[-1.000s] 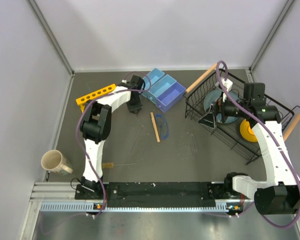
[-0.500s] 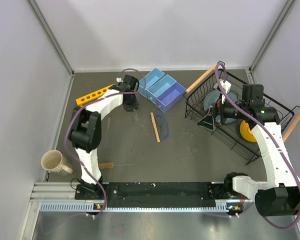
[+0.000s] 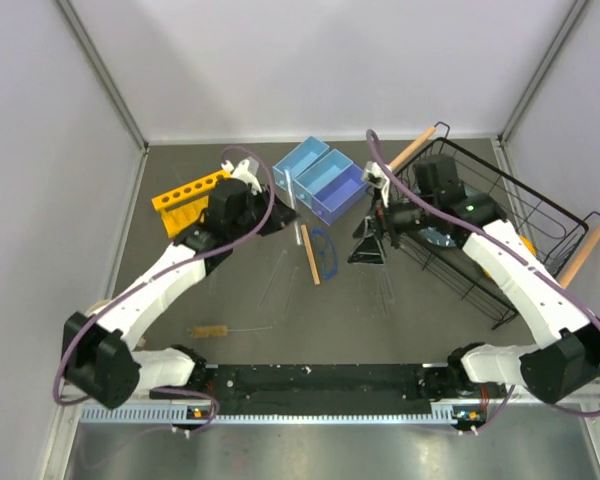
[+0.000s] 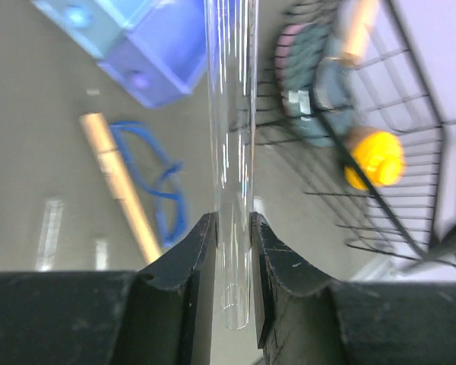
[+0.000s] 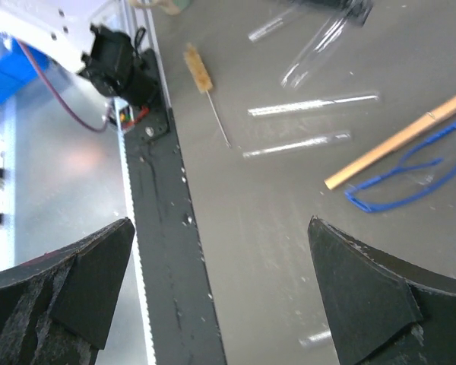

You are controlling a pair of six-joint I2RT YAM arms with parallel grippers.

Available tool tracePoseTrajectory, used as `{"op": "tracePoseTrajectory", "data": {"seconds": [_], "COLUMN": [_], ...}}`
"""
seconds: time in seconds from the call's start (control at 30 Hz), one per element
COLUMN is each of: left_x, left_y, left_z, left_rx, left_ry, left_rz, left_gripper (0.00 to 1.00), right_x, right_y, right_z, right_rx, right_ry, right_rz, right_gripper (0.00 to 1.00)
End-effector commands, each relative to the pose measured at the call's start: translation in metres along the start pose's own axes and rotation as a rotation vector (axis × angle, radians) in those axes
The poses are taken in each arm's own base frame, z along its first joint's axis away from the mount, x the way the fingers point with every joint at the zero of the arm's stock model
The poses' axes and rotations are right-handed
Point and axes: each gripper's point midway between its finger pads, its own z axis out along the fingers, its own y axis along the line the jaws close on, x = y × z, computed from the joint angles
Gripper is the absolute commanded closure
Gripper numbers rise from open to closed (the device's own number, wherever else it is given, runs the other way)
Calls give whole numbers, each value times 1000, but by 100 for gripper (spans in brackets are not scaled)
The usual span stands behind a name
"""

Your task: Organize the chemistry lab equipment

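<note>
My left gripper is shut on a clear glass tube that stands up between its fingers, just left of the blue boxes; the left wrist view shows the tube pinched near its rounded end by the gripper. My right gripper hangs open over the table, right of the blue-framed safety glasses and the wooden stick. Its wrist view shows the gripper holding nothing, with loose glass tubes, the stick, the glasses and the bristle brush beyond. The brush lies front left.
An orange tube rack sits at the back left, three blue boxes at the back centre. The black wire basket with wooden handles fills the right side and holds a yellow bowl. Faint glass tubes lie mid-table.
My right gripper has come out of the basket and moved left over the table by the glasses. The left arm has dropped its elbow and swung, still gripping the tube.
</note>
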Motion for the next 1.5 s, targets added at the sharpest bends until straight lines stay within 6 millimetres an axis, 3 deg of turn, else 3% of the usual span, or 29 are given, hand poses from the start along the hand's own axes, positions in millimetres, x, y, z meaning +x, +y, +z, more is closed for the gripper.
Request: {"op": "tracePoseTrajectory", "data": {"seconds": [0.0,0.17,0.3,0.4,0.6,0.7,0.73,0.83,0.97,1.07,1.17,1.2,1.23,1.27,1.37,1.47], "left_x": [-10,-10,-6,-6,-6,-2,0,1,2,3,3,3,3,2,4,-5], "left_y": [-81,-104,-119,-120,-120,-120,-121,-120,-119,-117,-112,-111,-109,-108,-106,-92], "left_z": [-31,-45,-49,-52,-58,-55,-56,-56,-59,-62,-67,-69,-76,-79,-96,-110], "left_rx": [290,329,345,334,336,337,341,338,336,325,310,311,311,310,311,279], "left_ry": [-127,-189,-202,-220,-240,-224,-220,-218,-220,-213,-222,-223,-225,-227,-185,-155], "left_rz": [-37,-80,-92,-102,-111,-104,-103,-98,-86,-73,-57,-54,-34,-21,42,63], "left_gripper": [93,94,93,93,93,93,93,93,92,84,58,37,24,17,5,1], "right_x": [-37,-56,-56,-55,-50,-48,-48,-46,-41,-40,-38,-37,-36,-33,-22,-11], "right_y": [1,2,1,-3,-8,-9,-9,-7,-6,-3,-1,1,3,3,8,16], "right_z": [28,50,65,70,77,80,81,83,84,83,80,80,78,78,79,81], "right_rx": [-16,20,1,6,11,-5,-8,-26,-40,-49,-54,-59,-58,-60,-51,-50], "right_ry": [-87,-144,-129,-125,-123,-121,-121,-117,-111,-111,-114,-112,-114,-108,-82,-49], "right_rz": [119,262,354,389,457,484,490,504,506,490,454,441,406,386,310,227], "right_gripper": [1,1,2,10,30,48,59,73,85,87,87,87,88,88,87,87]}}
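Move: The left hand already holds the test tube, whose middle lies about 10 cm ahead of the right hand, 14 cm to its left and 7 cm lower. The right hand waits about 11 cm back from the left hand, 14 cm to its right and 6 cm higher. On the table, the blue goggles lie roughly 2 cm ahead and 7 cm right of the left hand, 21 cm below, with the wooden stick 3 cm left of them and 1 cm nearer. The right fingers close on the test tube near the end closer to the robot, after the right hand reaches about 8 cm left and 3 cm forward while its wrist rolls some 25 degrees. The left hand meets it by lifting the tube about 8 cm while drawing back and right. Only once the right grips does the left open wide and back off up and leftward; the right then sinks a little with the tube. ##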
